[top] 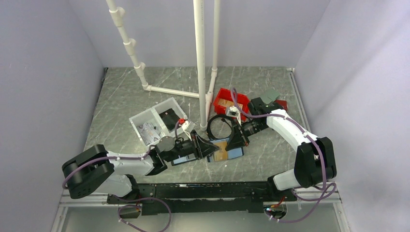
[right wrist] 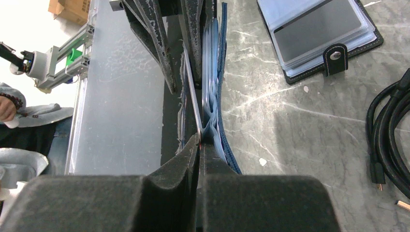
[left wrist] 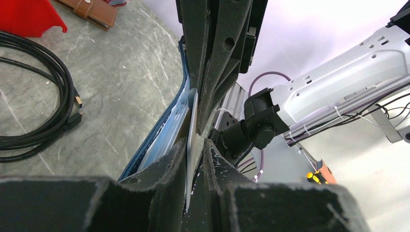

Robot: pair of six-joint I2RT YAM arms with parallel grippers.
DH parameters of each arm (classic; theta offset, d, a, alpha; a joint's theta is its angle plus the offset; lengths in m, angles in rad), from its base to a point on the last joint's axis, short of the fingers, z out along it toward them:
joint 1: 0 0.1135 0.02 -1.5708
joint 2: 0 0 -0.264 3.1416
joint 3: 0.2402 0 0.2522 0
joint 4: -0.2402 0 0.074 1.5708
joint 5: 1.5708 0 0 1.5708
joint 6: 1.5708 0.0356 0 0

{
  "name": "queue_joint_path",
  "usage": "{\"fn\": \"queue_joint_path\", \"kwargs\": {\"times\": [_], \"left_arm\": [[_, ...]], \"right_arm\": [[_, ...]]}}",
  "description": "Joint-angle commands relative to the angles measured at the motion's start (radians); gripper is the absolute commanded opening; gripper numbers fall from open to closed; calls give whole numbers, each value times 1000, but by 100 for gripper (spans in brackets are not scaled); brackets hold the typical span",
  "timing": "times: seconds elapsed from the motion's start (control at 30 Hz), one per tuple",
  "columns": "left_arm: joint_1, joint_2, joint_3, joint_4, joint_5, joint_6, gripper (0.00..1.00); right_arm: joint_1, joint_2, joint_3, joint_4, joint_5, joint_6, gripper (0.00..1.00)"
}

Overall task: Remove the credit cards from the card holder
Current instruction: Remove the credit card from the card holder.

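Note:
The navy card holder (top: 236, 153) is lifted roughly flat between my two grippers, its light-blue sleeves (right wrist: 211, 72) fanned out. My right gripper (right wrist: 199, 140) is shut on a thin leaf at one end of the card holder (right wrist: 225, 96). From the other end, my left gripper (left wrist: 194, 142) straddles the edge of a thin grey-looking credit card (left wrist: 192, 125) that sticks out of the card holder (left wrist: 162, 137). The card rests against one finger, with a slim gap to the other. In the top view a gold-orange card face (top: 221, 151) shows between the left gripper (top: 209, 147) and right gripper (top: 236, 141).
A black-edged folio (right wrist: 319, 34) with grey panels lies open beside the arms, and shows as the folio (top: 183, 159) under my left wrist. A black cable coil (top: 220, 126), a red bin (top: 227, 100), a brown wallet (left wrist: 92, 9), a white divided box (top: 154, 123) and white pipes (top: 200, 63) stand behind.

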Motion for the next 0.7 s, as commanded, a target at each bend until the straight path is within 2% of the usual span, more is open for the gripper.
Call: {"fn": "queue_joint_path", "kwargs": {"times": [0.0,0.13,0.2,0.53,0.67], "left_arm": [[11,-48,-5,1,12,15,24],[18,-113,-12,-91,2,44,34],[19,-167,-16,-157,-7,67,44],[27,-530,-38,-620,-136,212,72],[29,-588,-95,-630,-125,229,76]], "right_arm": [[-3,0,40,-19,-34,-43,0],[-3,0,40,-19,-34,-44,0],[-3,0,40,-22,-33,-48,0],[-2,8,40,-30,-27,-62,0],[2,26,49,-43,-19,-76,0]]}}
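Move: The blue card holder is open in the air with its card side up; its middle lies about 4 cm to the right of the left hand, roughly 1 cm back and 2 cm lower, and the left fingers already straddle its front clear sleeve. On the table some 15 cm below the left hand, the black card holder lies about 11 cm left and 5 cm ahead, the cable coil about 15 cm ahead and 4 cm right. From the right hand, which grips it, the blue holder's middle is about 2 cm back, 1 cm left and 1 cm lower. The left hand opens its fingers from about a quarter to three quarters wide, letting go of the front clear sleeve, and backs off to the left, away from the blue card holder, by about 7 cm, slowly at first and then faster, rising some 3 cm on the way and turning about 10 degrees, partly counter-clockwise. The right hand stays in place with its fingers still shut on the blue holder, keeping it up and open while the left fingers come clear. ##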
